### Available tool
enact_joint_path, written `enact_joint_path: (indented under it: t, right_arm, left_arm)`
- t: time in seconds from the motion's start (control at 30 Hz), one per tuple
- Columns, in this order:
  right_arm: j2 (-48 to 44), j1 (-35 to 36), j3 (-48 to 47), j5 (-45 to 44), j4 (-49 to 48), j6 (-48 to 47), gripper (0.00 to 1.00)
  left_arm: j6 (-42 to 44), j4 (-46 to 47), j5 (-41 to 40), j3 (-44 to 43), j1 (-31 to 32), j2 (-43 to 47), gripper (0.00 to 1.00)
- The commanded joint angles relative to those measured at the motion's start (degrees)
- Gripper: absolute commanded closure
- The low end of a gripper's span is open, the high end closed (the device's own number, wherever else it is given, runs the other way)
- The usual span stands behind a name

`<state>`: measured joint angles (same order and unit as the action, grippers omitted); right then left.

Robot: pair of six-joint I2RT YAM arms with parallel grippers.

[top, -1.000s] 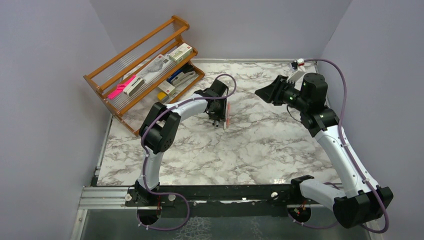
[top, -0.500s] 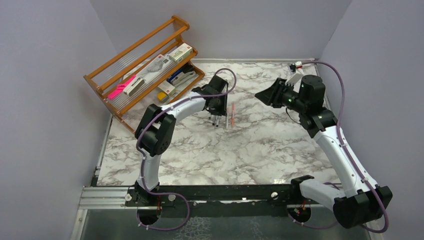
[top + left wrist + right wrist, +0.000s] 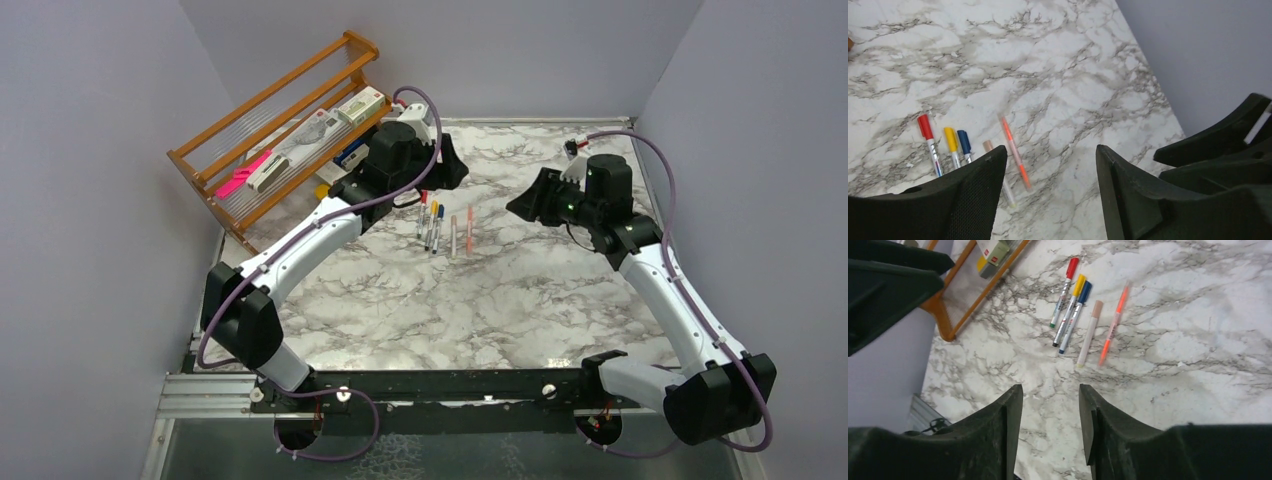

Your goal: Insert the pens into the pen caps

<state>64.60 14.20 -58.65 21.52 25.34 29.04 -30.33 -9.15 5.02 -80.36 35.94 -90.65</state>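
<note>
Five pens lie side by side on the marble table (image 3: 520, 290). From left to right they wear a red cap (image 3: 1072, 267), a yellow cap (image 3: 1078, 285), a dark blue cap (image 3: 1084, 291) and a pale pink cap (image 3: 1096, 309). The last is an all salmon-orange pen (image 3: 1113, 325). The row also shows in the top view (image 3: 440, 225) and the left wrist view (image 3: 963, 141). My left gripper (image 3: 452, 166) (image 3: 1050, 150) hangs open and empty above and behind the row. My right gripper (image 3: 520, 200) (image 3: 1050, 387) is open and empty, raised to the right of the pens.
A wooden rack (image 3: 290, 140) at the back left holds boxes, a stapler and a bright pink bar (image 3: 243, 175). Grey walls close in the table on three sides. The right gripper's fingers show at the right edge of the left wrist view (image 3: 1228, 135).
My left gripper let go of the pale pink-capped pen, which now lies second from the row's right end. It then rose and drew back towards the rack. My right gripper moved slightly down.
</note>
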Motion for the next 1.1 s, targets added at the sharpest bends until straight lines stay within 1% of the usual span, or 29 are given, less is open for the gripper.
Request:
enact_joint_path:
  t: [0.0, 0.03, 0.1, 0.17, 0.23, 0.27, 0.57, 1.07]
  right_arm:
    - [0.38, -0.04, -0.95, -3.42, 0.40, -0.91, 0.48]
    - [0.41, -0.05, -1.02, -4.10, 0.48, -0.49, 0.43]
    - [-0.20, 0.03, -0.91, -4.30, 0.03, -0.40, 0.35]
    - [-1.39, -0.01, -0.46, -4.87, -1.11, -0.42, 0.19]
    - [-2.77, -0.04, 0.01, -5.83, -1.57, -0.37, 0.06]
    - [-3.29, -0.06, 0.14, -5.96, -1.64, -0.29, 0.04]
    - [-2.74, 0.00, -0.70, -4.64, 0.37, -0.49, 0.00]
    - [-3.77, 0.00, -1.11, -6.28, 2.14, -2.61, 0.00]
  left_arm:
    - [-0.93, 4.23, -3.65, 1.97, -0.85, 3.52, 0.26]
    - [-0.76, 4.49, -4.11, 3.17, -0.87, 4.12, 0.22]
    - [-0.14, 5.60, -4.51, 5.01, -0.88, 5.68, 0.19]
    - [0.03, 6.53, -4.82, 5.98, -0.92, 6.61, 0.12]
    - [0.39, 6.33, -4.78, 6.06, -0.96, 6.69, 0.07]
    - [0.38, 5.97, -4.78, 5.82, -0.96, 6.54, 0.06]
    - [-0.32, 6.67, -3.92, 5.91, -0.96, 6.63, 0.04]
    - [-3.34, 7.51, -3.33, 7.47, -0.96, 6.36, 0.03]
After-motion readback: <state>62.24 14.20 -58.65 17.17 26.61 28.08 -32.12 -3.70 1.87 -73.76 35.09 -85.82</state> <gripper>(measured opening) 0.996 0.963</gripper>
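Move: The beige-capped pen lies nearly straight beneath the left hand, about 25 cm down and 2 cm back. The orange pen is roughly 4 cm to the right of it, the blue-capped pen 3 cm to its left and the red-capped pen some 7 cm left of it and 5 cm farther out. From the right hand the beige-capped pen lies about 5 cm ahead, 12 cm to the left and 21 cm below. Over the row of pens, touching none of them, the left hand shifts about 2 cm to the left, with a small rise that mostly sinks back, while its half-open fingers spread wide. The right hand drifts roughly 1 cm to the right as its fingers go from under half open to fully open. Both then stay still, high above the table. ##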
